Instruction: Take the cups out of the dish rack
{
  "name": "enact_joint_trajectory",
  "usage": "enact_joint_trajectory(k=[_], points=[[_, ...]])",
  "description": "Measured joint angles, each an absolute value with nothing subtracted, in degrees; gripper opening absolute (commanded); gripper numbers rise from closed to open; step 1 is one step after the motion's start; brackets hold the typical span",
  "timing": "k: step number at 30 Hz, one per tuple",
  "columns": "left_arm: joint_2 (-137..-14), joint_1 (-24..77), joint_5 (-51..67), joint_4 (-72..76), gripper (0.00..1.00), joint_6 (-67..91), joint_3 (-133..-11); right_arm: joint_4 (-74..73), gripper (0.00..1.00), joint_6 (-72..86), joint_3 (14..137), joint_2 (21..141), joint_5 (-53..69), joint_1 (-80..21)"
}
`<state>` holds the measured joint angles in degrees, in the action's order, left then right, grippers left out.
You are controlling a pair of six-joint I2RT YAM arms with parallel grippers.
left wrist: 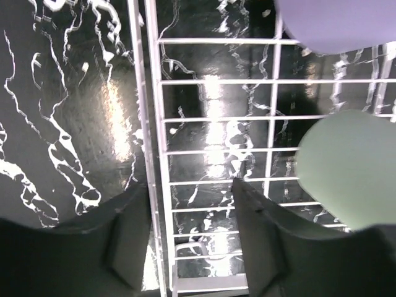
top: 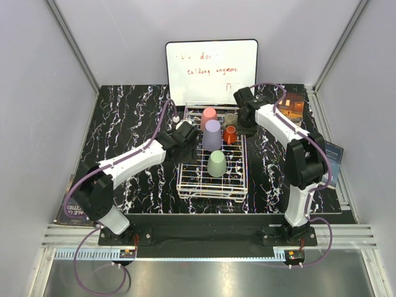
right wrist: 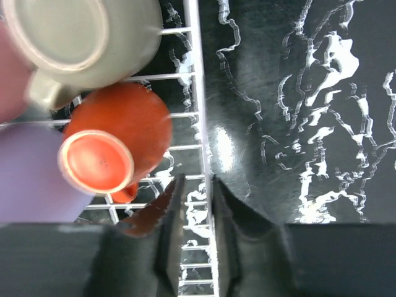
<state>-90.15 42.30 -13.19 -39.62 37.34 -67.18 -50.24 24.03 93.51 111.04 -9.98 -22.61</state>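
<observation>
The white wire dish rack (top: pixel 192 185) stands mid-table. In it, upside down, are a pink cup (top: pixel 209 116), a lavender cup (top: pixel 212 135), a pale green cup (top: pixel 216 164), a beige-grey cup (top: pixel 230 118) and an orange cup (top: pixel 230 133). My left gripper (top: pixel 187 133) is open and empty, its jaws astride the rack's left rail (left wrist: pixel 148 124). The green cup (left wrist: pixel 352 167) and lavender cup (left wrist: pixel 334 21) lie to its right. My right gripper (top: pixel 245 122) is over the rack's right rail (right wrist: pixel 197 93). Its jaws stand narrowly apart, the rail between them. The orange cup (right wrist: pixel 114 142) and beige-grey cup (right wrist: pixel 80 37) lie to its left.
A whiteboard (top: pixel 211 65) leans at the back behind the rack. A picture card (top: pixel 292 104) lies at the back right, a booklet (top: pixel 333 154) at the right edge and a book (top: pixel 69 209) at the front left. Grey walls enclose the table.
</observation>
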Motion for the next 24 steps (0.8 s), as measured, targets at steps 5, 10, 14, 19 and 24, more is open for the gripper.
enact_joint_trajectory(k=[5, 10, 14, 19, 24], points=[[-88.8, 42.6, -15.9, -39.4, 0.72, 35.7, -70.2, -48.3, 0.66, 24.4, 91.8, 107.5, -9.4, -24.0], [-84.5, 42.6, -20.4, -39.5, 0.75, 34.6, -73.3, -47.9, 0.81, 24.5, 91.6, 103.2, -9.7, -24.8], [-80.6, 42.6, -25.4, -41.1, 0.78, 34.1, -74.2, -48.1, 0.84, 24.2, 91.5, 99.5, -10.5, -24.9], [-73.5, 42.6, -32.3, -43.7, 0.84, 34.6, -72.8, -48.1, 0.84, 22.8, 88.2, 92.5, -9.3, -26.8], [-67.2, 42.4, -35.3, -45.6, 0.94, 35.9, -69.4, -45.8, 0.89, 22.2, 78.8, 82.8, -8.3, -36.5]])
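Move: The right gripper straddles the rack's right rail. From it, the green cup stands about 13 cm back and 12 cm to the left, its middle a few centimetres lower. The orange cup lies level with this gripper, some 6 cm left; the purple cup is also about level with it, 14 cm left. From the left gripper at the opposite rail, the green cup is roughly 14 cm to the right, straight across, and slightly lower. Open both grippers wider and lift them off the rack's side rails. Raise the right about 10 cm, then sweep it back and left over the rack towards the green cup, turning it counter-clockwise and tipping its fingers up some 15 degrees each. Lift the left about 14 cm, first easing slightly forward, then swing it left, away from the rack, tilting its fingers up. ##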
